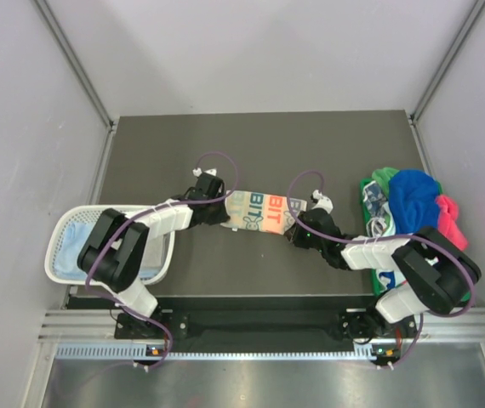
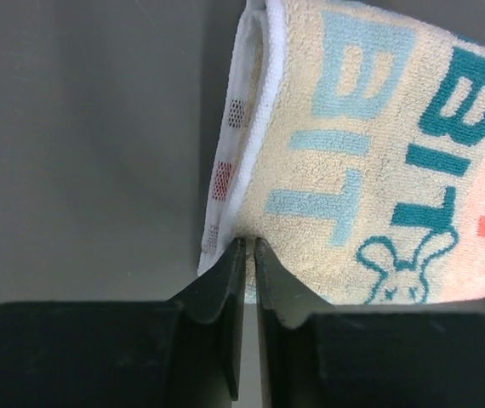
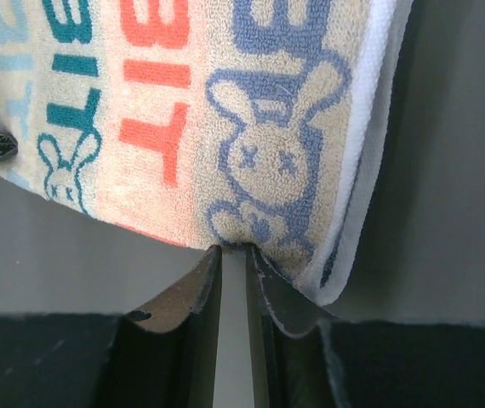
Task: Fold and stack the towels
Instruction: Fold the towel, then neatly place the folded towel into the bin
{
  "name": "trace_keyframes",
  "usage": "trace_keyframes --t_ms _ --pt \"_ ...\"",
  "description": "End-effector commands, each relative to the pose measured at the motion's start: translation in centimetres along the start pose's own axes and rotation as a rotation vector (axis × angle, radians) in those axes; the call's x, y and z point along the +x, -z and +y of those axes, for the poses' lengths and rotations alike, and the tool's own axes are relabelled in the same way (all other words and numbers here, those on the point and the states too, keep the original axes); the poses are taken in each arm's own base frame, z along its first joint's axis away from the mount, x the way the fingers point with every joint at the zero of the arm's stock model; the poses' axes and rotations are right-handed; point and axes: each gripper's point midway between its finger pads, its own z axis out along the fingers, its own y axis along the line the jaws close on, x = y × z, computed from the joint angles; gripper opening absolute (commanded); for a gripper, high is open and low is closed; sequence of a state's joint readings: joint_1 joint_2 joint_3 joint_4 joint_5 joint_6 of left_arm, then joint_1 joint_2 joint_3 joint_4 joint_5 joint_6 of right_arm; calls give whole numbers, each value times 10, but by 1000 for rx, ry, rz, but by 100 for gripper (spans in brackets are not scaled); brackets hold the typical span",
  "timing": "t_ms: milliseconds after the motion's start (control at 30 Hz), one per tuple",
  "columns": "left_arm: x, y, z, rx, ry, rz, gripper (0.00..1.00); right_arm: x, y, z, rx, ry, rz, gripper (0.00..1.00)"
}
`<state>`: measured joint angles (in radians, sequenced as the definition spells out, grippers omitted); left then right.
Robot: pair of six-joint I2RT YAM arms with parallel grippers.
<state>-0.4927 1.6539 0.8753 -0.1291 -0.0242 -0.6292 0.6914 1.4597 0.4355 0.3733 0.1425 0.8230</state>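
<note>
A folded white towel printed with teal, orange and blue letters and rabbits lies stretched across the middle of the dark table. My left gripper is shut on its left near corner; in the left wrist view the fingertips pinch the towel's edge. At the other end, my right gripper grips the right near corner, its jaws closed on the hem just under the blue rabbit. A pile of green, royal blue and pink towels sits at the right.
A white mesh basket stands at the table's left near edge with a pale blue towel inside. The towel pile lies close beside my right arm's elbow. Grey walls enclose the table on three sides.
</note>
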Motion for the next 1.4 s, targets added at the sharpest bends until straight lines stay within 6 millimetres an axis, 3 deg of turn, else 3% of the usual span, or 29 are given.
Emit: trace_keyframes --t_ms 0,133,300,533,733,800,933,1067,1100,1267,1300,1367 --pt "-16 19 -1 -18 -12 -40 17 10 1 -10 39 8 35 18" --pt "-53 44 -12 -22 -39 -137 37 6 3 -15 62 26 39 19" --pt "-61 41 -8 -42 -69 -101 57 0 4 -28 75 5 40 19" --pt "-45 16 -9 47 -64 9 62 -11 7 -43 116 11 39 19" --pt "-29 2 -15 112 -38 81 61 -22 17 -39 123 35 35 20" --pt "-27 1 -14 112 -31 81 60 -26 22 -34 110 42 29 22" --pt "-29 9 -9 93 -23 57 59 -30 33 2 74 132 17 32" --pt "-51 37 -8 54 -24 -22 59 -51 31 42 83 190 -23 39" --pt "-63 53 -12 59 -25 -68 59 -54 29 43 111 207 -30 41" --pt "-100 122 -18 45 -2 -223 59 -62 -6 87 116 238 -13 50" --pt "-114 149 -26 72 1 -288 59 -63 -12 93 130 241 -15 51" --pt "-122 174 -28 85 1 -342 58 -58 -30 114 146 274 2 56"
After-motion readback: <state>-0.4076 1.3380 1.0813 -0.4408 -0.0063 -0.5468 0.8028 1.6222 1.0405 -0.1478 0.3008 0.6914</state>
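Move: The folded BIT towel is under both my hands. My left fingertips are at its near left corner, with its middle about 10 cm to the right and 3 cm ahead. From my right hand, low at the near edge, the middle lies some 6 cm to the left and 6 cm ahead, barely lower. The white basket is about 27 cm left and 7 cm back of my left hand; the green bin is about 30 cm right and 2 cm ahead of my right. Keeping low, I slide my right fingertips about 4 cm rightward along the towel's near edge towards its right corner, then lift some 8 cm and swing back left and forward over the towel, opening. My left hand opens as it hops about 6 cm up off its corner, dips back down to the towel's left end, and finally climbs away some 15 cm, drifting left. ##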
